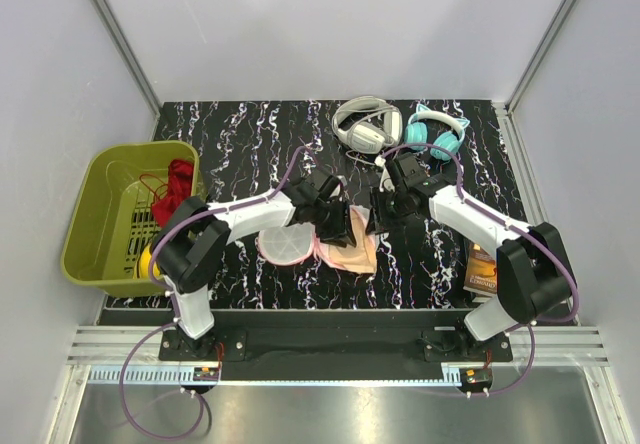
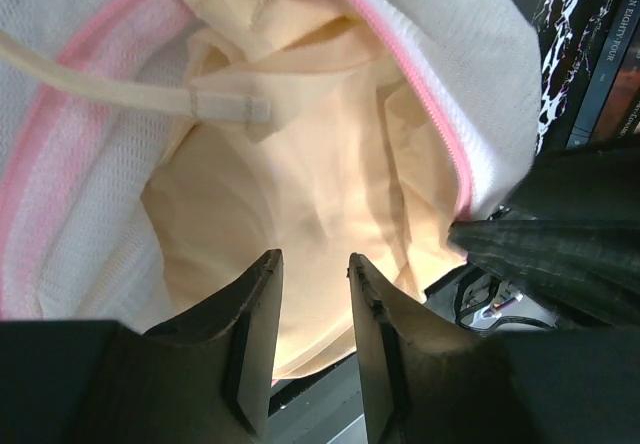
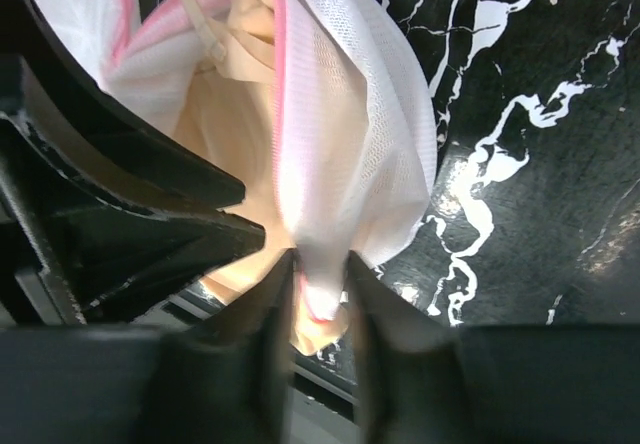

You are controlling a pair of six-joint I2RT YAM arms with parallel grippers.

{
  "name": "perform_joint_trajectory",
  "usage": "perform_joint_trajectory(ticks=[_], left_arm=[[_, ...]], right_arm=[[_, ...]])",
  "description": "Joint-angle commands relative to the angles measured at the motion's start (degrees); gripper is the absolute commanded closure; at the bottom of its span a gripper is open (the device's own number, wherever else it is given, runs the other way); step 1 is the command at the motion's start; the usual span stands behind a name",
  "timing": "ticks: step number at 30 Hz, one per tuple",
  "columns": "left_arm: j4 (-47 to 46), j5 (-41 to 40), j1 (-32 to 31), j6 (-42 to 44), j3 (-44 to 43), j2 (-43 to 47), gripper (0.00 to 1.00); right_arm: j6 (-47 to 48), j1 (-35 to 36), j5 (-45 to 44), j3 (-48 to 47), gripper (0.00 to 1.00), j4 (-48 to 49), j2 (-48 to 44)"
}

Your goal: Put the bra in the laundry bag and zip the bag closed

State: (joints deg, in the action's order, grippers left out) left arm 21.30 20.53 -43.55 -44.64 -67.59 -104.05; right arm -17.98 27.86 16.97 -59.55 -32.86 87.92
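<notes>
The white mesh laundry bag [image 1: 283, 245] with pink zipper trim lies at the table's middle, its mouth open toward the right. The peach-orange bra [image 1: 352, 255] sits partly inside that mouth, a cup [image 2: 300, 164] and a thin strap [image 2: 100, 79] showing between the mesh walls [image 2: 470, 54]. My left gripper [image 2: 312, 264] hovers open just over the cup, with nothing between its fingers [image 2: 262, 334]. My right gripper [image 3: 318, 274] is closing on the bag's pink-trimmed mesh edge [image 3: 360, 114], lifting it beside the bra [image 3: 225, 124]. Both grippers [image 1: 335, 226] [image 1: 376, 214] meet over the bag's mouth.
An olive-green basket [image 1: 115, 214] holding a dark red garment [image 1: 178, 186] stands at the left edge. White headphones [image 1: 367, 124] and teal headphones [image 1: 437, 134] lie at the back. A book [image 1: 482, 269] rests near the right arm's base.
</notes>
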Motion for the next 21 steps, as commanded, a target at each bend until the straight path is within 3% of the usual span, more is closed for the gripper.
perform_joint_trajectory(ticks=[1, 4, 5, 7, 14, 21], left_arm=[[-0.29, 0.56, 0.39, -1.23, -2.63, -0.10, 0.62], [-0.29, 0.91, 0.40, -2.11, -4.21, -1.50, 0.63], [-0.29, 1.00, 0.40, -2.29, -4.91, -2.20, 0.63], [-0.21, 1.17, 0.40, -2.55, -5.70, -2.73, 0.62], [-1.69, 1.17, 0.48, -6.23, -6.85, -5.19, 0.61], [-11.79, 1.44, 0.40, -11.78, -1.15, -10.03, 0.66]], right_arm=[[-1.53, 0.44, -1.41, -1.88, 0.81, 1.92, -0.73], [-2.24, 0.44, -1.50, -1.71, 0.87, 1.84, -1.34], [-2.32, 0.36, -1.42, -1.62, 0.95, 1.84, -1.26], [-2.94, 0.44, -1.15, -1.53, 1.00, 1.84, -1.08], [-9.42, 0.44, 0.51, -2.68, 1.00, -1.76, -3.19], [-20.86, 0.36, 7.11, -4.95, 1.00, -5.27, -6.79]])
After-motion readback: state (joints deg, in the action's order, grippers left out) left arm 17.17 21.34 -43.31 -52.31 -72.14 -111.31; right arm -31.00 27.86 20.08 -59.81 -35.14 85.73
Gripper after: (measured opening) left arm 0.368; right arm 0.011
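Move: The laundry bag's right-hand zip edge is right at the right fingertips, about 1 cm below them. From that hand the bra inside the bag lies about 5 cm left, 3 cm back and 3 cm lower; the bag's round white flap is some 19 cm left and 3 cm back. The left hand hovers over the bra, about 3 cm above it and 1 cm forward of its middle, with that flap about 13 cm to its left. Right fingers pinch the bag's zip edge, pulling up and back 2 cm; left, half-open, eases right and forward. ##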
